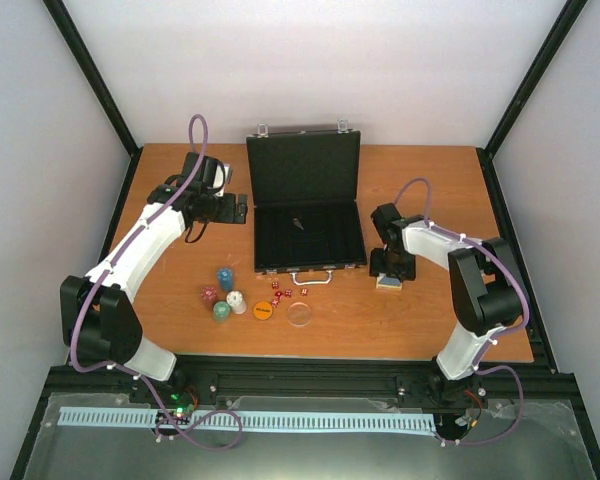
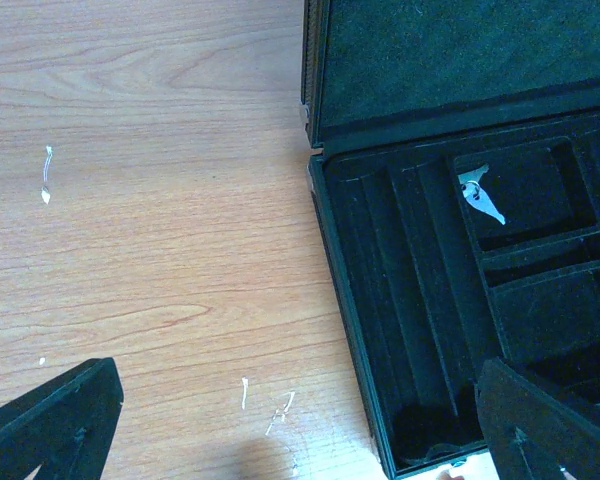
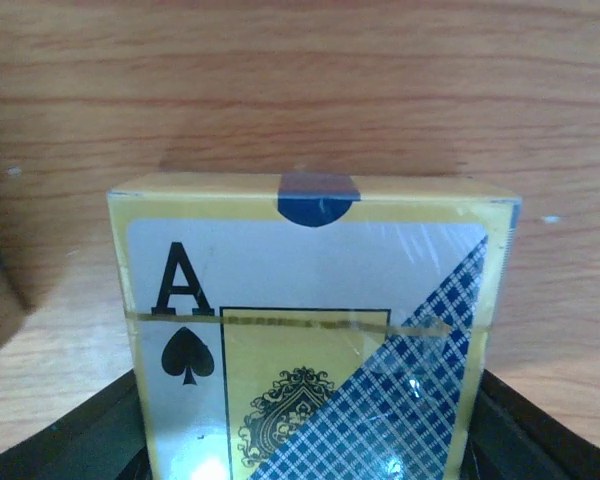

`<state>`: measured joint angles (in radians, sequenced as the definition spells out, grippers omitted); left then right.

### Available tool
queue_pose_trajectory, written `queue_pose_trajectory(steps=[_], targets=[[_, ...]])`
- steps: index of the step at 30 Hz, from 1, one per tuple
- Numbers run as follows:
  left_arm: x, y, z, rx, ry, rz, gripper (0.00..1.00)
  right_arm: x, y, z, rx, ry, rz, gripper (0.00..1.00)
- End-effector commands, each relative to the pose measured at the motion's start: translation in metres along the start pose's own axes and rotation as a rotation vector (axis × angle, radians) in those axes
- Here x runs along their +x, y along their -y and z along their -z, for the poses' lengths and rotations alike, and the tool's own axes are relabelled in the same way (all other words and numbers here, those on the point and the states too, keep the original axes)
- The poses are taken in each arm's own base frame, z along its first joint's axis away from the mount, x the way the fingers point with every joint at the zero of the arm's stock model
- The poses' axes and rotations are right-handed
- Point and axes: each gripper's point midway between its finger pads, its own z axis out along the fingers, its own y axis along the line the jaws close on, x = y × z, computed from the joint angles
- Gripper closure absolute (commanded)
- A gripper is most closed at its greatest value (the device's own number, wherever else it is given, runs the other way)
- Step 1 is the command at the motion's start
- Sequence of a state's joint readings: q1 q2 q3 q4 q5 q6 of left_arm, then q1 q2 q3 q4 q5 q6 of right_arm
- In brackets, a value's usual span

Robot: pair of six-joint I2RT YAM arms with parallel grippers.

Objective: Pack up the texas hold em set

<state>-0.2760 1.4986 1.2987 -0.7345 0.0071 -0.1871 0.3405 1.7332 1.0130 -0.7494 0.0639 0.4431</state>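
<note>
The black briefcase (image 1: 308, 230) lies open at the table's middle back, lid upright; its felt tray shows in the left wrist view (image 2: 460, 300). My left gripper (image 1: 227, 208) hangs open just left of the case, its jaws (image 2: 295, 410) wide over bare wood and the case's corner. My right gripper (image 1: 388, 270) is shut on the blue-yellow card deck (image 1: 388, 284), right of the case; the deck (image 3: 310, 330) fills the right wrist view between my fingers (image 3: 75, 445). Blue (image 1: 225, 277), red (image 1: 209, 295), green (image 1: 221, 311) and white (image 1: 237, 301) chip stacks, orange disc (image 1: 263, 310), clear disc (image 1: 300, 314) and red dice (image 1: 280, 295) lie before the case.
A small silver key-like piece (image 2: 477, 195) lies in one compartment of the case (image 1: 297, 223). The case's silver handle (image 1: 311, 277) faces the chips. Black frame rails run along the table's edges (image 1: 130, 190).
</note>
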Motion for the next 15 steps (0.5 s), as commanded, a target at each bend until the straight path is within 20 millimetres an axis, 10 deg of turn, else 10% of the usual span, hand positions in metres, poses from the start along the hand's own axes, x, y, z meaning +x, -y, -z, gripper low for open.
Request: queue_pose_trajectory(steps=[1, 8, 15], targets=[[-0.004, 0.0, 0.012, -0.008, 0.027, -0.017, 0.0, 0.005, 0.042, 0.003, 0.187, -0.023, -0.062, 0.52], [0.0, -0.001, 0.013, -0.01, 0.021, -0.02, 0.0, -0.051, 0.024, 0.068, 0.113, 0.127, -0.137, 0.53], [0.007, -0.003, 0.011, -0.014, 0.016, -0.016, 0.0, -0.104, -0.043, 0.115, -0.184, 0.167, -0.269, 0.52]])
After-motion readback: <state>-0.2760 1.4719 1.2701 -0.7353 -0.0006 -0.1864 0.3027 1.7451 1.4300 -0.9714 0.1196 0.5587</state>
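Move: The right hand already has the card box between its fingers, down at the table. The middle of the open case's tray lies about 19 cm to its left and 9 cm ahead, roughly level in height. The case handle is some 19 cm left and 1 cm back, the red dice about 25 cm left and 5 cm back. From the left hand, the tray's middle is about 16 cm right, 1 cm ahead and 18 cm below. The right hand, still pinching the card box, lifts it about 10 cm and swings some 8 cm forward. ##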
